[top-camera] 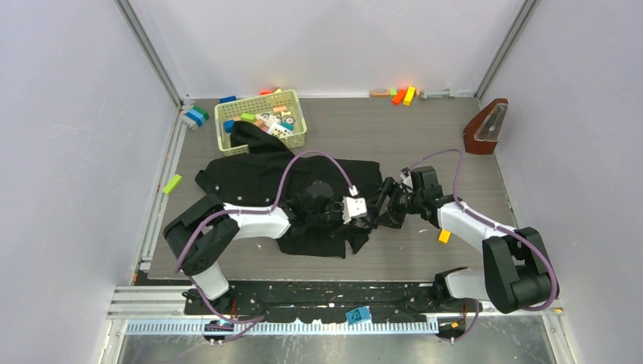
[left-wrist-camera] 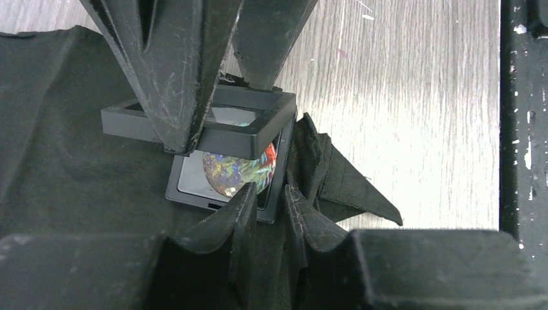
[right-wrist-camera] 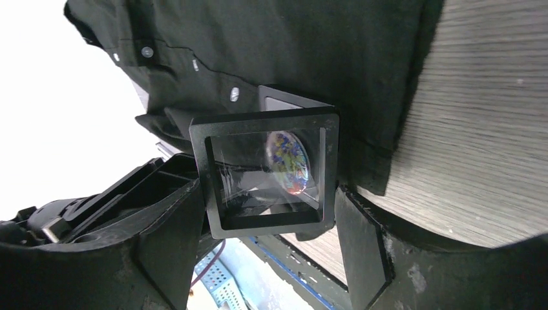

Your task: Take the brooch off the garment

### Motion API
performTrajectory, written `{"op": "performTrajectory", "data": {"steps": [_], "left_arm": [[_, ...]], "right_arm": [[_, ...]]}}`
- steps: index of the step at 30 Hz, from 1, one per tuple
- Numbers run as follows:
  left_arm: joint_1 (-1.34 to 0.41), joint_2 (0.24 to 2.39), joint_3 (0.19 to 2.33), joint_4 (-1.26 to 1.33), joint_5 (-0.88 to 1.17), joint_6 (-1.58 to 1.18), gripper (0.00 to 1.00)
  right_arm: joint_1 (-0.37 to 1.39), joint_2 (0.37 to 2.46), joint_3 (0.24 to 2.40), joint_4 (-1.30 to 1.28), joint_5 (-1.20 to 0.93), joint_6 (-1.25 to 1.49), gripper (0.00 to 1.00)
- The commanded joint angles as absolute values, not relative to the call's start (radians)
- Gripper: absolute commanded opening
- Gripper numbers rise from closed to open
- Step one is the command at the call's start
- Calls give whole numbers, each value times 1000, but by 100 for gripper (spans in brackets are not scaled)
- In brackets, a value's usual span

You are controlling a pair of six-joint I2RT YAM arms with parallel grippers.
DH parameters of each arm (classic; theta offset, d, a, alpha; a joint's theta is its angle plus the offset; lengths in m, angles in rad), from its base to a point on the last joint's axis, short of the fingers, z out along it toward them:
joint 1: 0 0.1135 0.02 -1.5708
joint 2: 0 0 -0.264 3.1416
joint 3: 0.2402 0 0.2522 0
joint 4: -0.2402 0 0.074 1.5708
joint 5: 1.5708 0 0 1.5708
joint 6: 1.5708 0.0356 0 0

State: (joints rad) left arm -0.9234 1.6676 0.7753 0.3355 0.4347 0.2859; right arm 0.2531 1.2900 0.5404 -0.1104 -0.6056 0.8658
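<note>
The black garment (top-camera: 258,178) (left-wrist-camera: 64,129) (right-wrist-camera: 291,45) lies spread mid-table, its white buttons (right-wrist-camera: 234,94) showing. On its near right corner rests a hinged square black frame case. Inside the case base (left-wrist-camera: 194,194) sits the brooch (left-wrist-camera: 242,171) (right-wrist-camera: 289,161), a small round multicoloured piece with a red edge. My right gripper (top-camera: 381,205) (right-wrist-camera: 268,194) is shut across the raised clear lid (left-wrist-camera: 239,139) (right-wrist-camera: 265,223). My left gripper (top-camera: 364,216) (left-wrist-camera: 271,194) hovers at the base's corner. Its fingers stand a narrow gap apart, with only cloth and the case corner between them.
A yellow basket (top-camera: 297,114) of toy blocks stands at the back, touching the garment. Loose blocks (top-camera: 402,95) lie by the back wall. A brown wedge-shaped object (top-camera: 485,127) is at the back right, and an orange block (top-camera: 444,236) by my right arm. The table's black front edge (left-wrist-camera: 523,129) is close.
</note>
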Motion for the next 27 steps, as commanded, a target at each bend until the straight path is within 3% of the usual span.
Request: {"op": "performTrajectory", "data": {"steps": [1,19,27], "left_arm": [[-930,1684,817,365,482,242,25],[-927,1516,698,451,347,206,25],[-927,1440,671,434,251,158,24]], "right_arm": [[255,1291,565,-167,-535,802,32],[253,1200,714,-637,-26,633,30],[253,1289,811,-756,223,628,32]]}}
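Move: Out on the bare table to the right of the garment is the spot for the case, roughly 9 cm right, 3 cm back and 5 cm below the right hand. The empty frame lies about 10 cm right and 5 cm ahead of that hand, and the yellow block 19 cm right and 8 cm back, both some 6 cm below. From the left hand, the brooch in the case's lower half is 1 cm ahead, 2 cm right and 2 cm below. Carrying the open case by its upper half, the right hand first sinks about 2 cm, drifting right, then sweeps right off the garment to some 11 cm in all. It rolls about 40 degrees so its fingers point steeply down, grip kept. The left hand, fingers still slightly parted, lingers, then withdraws up and a little left, away from the brooch. ##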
